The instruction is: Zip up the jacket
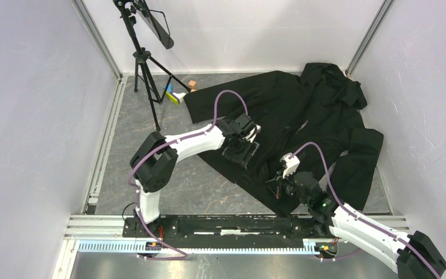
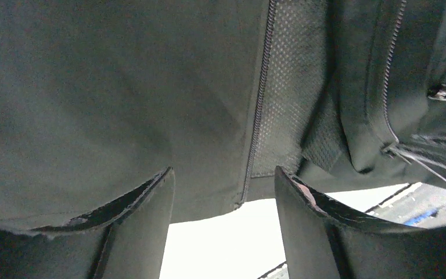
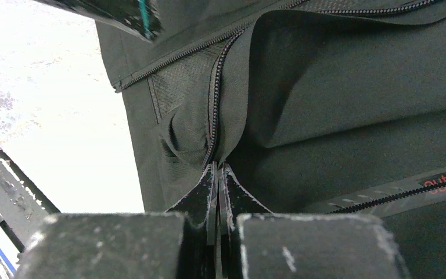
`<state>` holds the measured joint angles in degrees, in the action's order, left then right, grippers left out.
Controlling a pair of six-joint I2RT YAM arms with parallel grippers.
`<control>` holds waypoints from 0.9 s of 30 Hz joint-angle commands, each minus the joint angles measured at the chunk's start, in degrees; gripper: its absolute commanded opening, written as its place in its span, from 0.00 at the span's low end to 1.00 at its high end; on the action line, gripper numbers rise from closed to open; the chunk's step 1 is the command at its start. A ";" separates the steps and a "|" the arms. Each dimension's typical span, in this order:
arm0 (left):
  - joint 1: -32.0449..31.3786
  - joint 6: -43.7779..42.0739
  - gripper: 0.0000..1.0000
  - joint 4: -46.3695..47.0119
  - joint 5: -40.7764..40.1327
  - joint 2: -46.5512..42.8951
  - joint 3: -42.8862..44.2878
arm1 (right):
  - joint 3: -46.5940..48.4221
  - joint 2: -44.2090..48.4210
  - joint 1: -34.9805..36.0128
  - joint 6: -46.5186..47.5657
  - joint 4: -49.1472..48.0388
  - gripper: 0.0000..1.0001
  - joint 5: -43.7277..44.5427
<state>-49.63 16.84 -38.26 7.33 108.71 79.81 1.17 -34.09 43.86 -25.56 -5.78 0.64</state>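
The black jacket (image 1: 319, 116) lies spread over the right half of the table, its front unzipped. My left gripper (image 1: 241, 152) hovers over its left hem, open. In the left wrist view the left gripper (image 2: 223, 170) stands with its fingers wide apart on either side of the bottom end of a zipper track (image 2: 259, 110), and nothing is gripped. My right gripper (image 1: 279, 185) is at the lower hem. In the right wrist view the right gripper (image 3: 220, 167) is shut, pinching a raised fold of the jacket (image 3: 337, 87) along the other zipper track (image 3: 215, 116).
A black tripod (image 1: 142, 64) with a tilted panel stands at the back left. Small coloured blocks (image 1: 177, 94) lie near its feet. White walls close in left, right and behind. The metal base rail (image 1: 238, 224) runs along the near edge.
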 commanded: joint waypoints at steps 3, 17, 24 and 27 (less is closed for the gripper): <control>-1.76 -3.26 0.72 -3.87 -5.41 5.54 6.06 | -0.57 -1.01 0.04 1.30 -3.86 0.00 -2.04; -2.49 -0.89 0.53 -5.90 -9.66 12.15 9.57 | -0.80 -1.55 0.00 0.83 -4.59 0.00 -2.07; -2.40 -0.58 0.33 -5.94 -6.09 10.91 11.62 | -0.66 -2.00 -0.02 -0.86 -4.32 0.00 -2.38; -2.40 -0.67 0.25 -5.34 -6.24 9.43 11.04 | 0.12 -2.17 0.03 -1.31 -3.56 0.00 -2.39</control>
<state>-51.86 16.60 -44.58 0.51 119.37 89.32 1.15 -35.94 43.86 -25.87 -8.34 -1.32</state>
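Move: Just above the lowest stretch of the jacket's left zipper edge, my left hand has its target about 1 cm ahead, 1 cm to the right and 4 cm down. That edge's bottom end is some 2 cm back, 2 cm left and 4 cm below; the left pocket pull is about 7 cm ahead, 10 cm left and 5 cm below. From my right hand, shut on the right zipper edge, the target is some 7 cm ahead, 8 cm left and 2 cm lower. I sink my left hand about 3.5 cm onto the left zipper edge near the hem, easing roughly 1 cm forward while the wrist tilts some 10 degrees so the fingers point straighter down. Once down, I stay low and draw the open fingers most of the way together on the cloth beside the teeth. My right hand keeps its pinch on the right zipper edge, almost still. ##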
